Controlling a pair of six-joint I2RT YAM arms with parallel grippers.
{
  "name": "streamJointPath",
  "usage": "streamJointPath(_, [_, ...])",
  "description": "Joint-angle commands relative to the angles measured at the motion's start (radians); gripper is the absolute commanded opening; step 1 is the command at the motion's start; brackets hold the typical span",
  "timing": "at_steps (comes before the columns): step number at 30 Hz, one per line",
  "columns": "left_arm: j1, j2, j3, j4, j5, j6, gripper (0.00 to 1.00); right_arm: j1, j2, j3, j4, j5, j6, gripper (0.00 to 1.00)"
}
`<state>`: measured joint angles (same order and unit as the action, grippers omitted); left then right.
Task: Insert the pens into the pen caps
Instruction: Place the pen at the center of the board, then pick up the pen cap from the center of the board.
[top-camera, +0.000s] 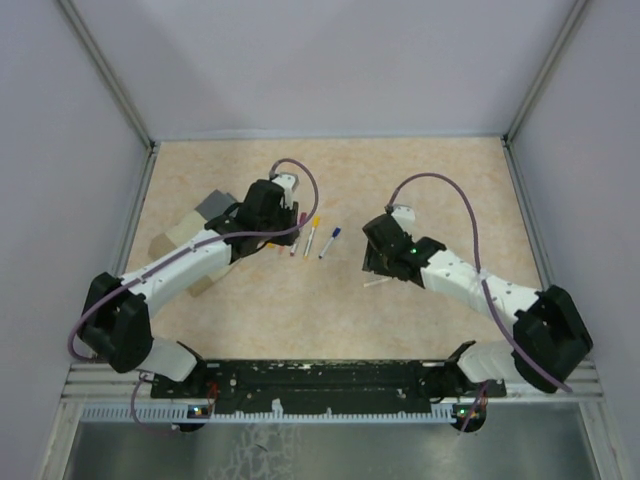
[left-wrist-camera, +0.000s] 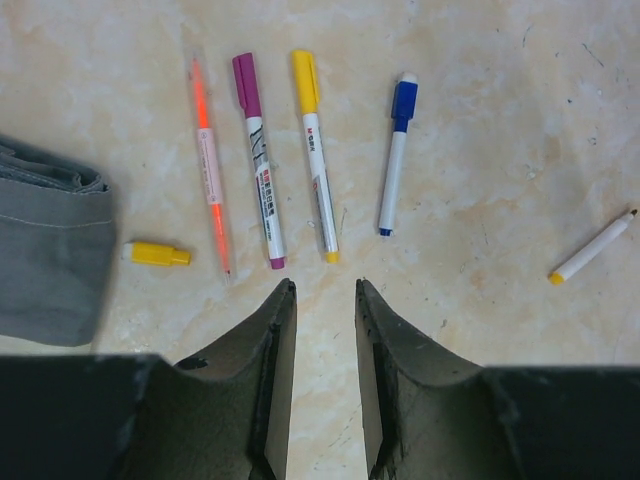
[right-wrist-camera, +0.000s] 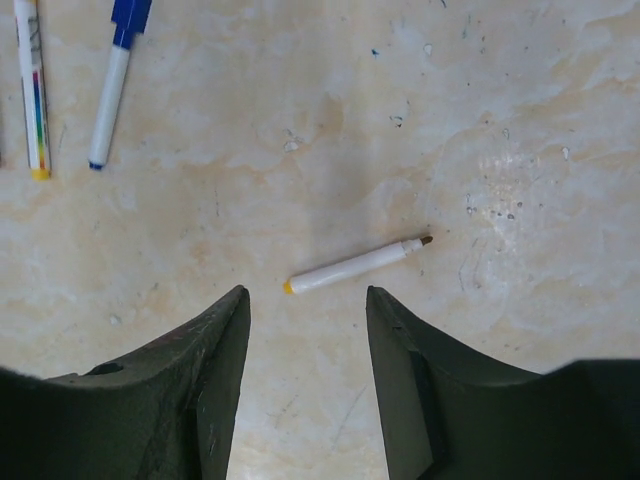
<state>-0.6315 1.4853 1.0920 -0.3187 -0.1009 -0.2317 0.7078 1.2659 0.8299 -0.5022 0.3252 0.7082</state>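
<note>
In the left wrist view four pens lie side by side on the table: an orange one (left-wrist-camera: 208, 165), then a magenta-capped pen (left-wrist-camera: 258, 160), a yellow-capped pen (left-wrist-camera: 315, 155) and a blue-capped pen (left-wrist-camera: 395, 155). A loose yellow cap (left-wrist-camera: 160, 254) lies left of the orange one. My left gripper (left-wrist-camera: 325, 290) hovers open just short of their lower ends, holding nothing. An uncapped white pen (right-wrist-camera: 355, 265) with a yellow end and a dark tip lies alone just ahead of my open right gripper (right-wrist-camera: 305, 295), between its fingertips' lines. That uncapped pen (left-wrist-camera: 592, 247) also shows at the far right for the left wrist.
A grey and beige cloth pouch sits at the left behind my left arm; its grey side (left-wrist-camera: 45, 250) fills the left edge of the left wrist view. The blue-capped pen (right-wrist-camera: 112, 85) and yellow-capped pen (right-wrist-camera: 30, 90) show at the right wrist view's top left. Metal-framed walls enclose the table (top-camera: 330, 320).
</note>
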Motion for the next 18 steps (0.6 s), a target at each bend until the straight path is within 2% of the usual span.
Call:
streamJointPath(1, [0.005,-0.079,-0.067,0.087,0.008,0.052,0.35,-0.001,0.124,0.147,-0.095,0.129,0.308,0.5])
streamJointPath(5, [0.013,-0.104,-0.092,0.092,-0.01,0.072,0.35,-0.002,0.255,0.235,-0.251,0.182,0.491,0.5])
streamJointPath(9, [0.013,-0.113,-0.095,0.093,0.004,0.072,0.35,-0.001,0.34,0.277,-0.331,0.211,0.58,0.51])
streamJointPath(18, [0.013,-0.115,-0.098,0.102,0.03,0.074,0.35,-0.002,0.429,0.25,-0.308,0.174,0.611,0.48])
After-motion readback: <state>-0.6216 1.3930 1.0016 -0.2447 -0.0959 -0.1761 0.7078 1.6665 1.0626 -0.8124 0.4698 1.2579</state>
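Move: The uncapped white pen lies just under the right hand, about 2 cm ahead and 2 cm to its right, some 8 cm below. From that hand the blue-capped pen is roughly 11 cm ahead and 11 cm left, and the yellow-capped pen about 13 cm ahead and 16 cm left, both at table height. From the left hand, the white pen is around 22 cm to the right, 6 cm back and 12 cm down. Heading down at the uncapped white pen, the empty right hand sinks about 6 cm, first easing some 2 cm forward, then drawing most of that back and slightly right. On the way it twists about 30 degrees clockwise and tips to point more steeply down, lining the half-open fingers up across the pen; they stay open and touch nothing yet. ##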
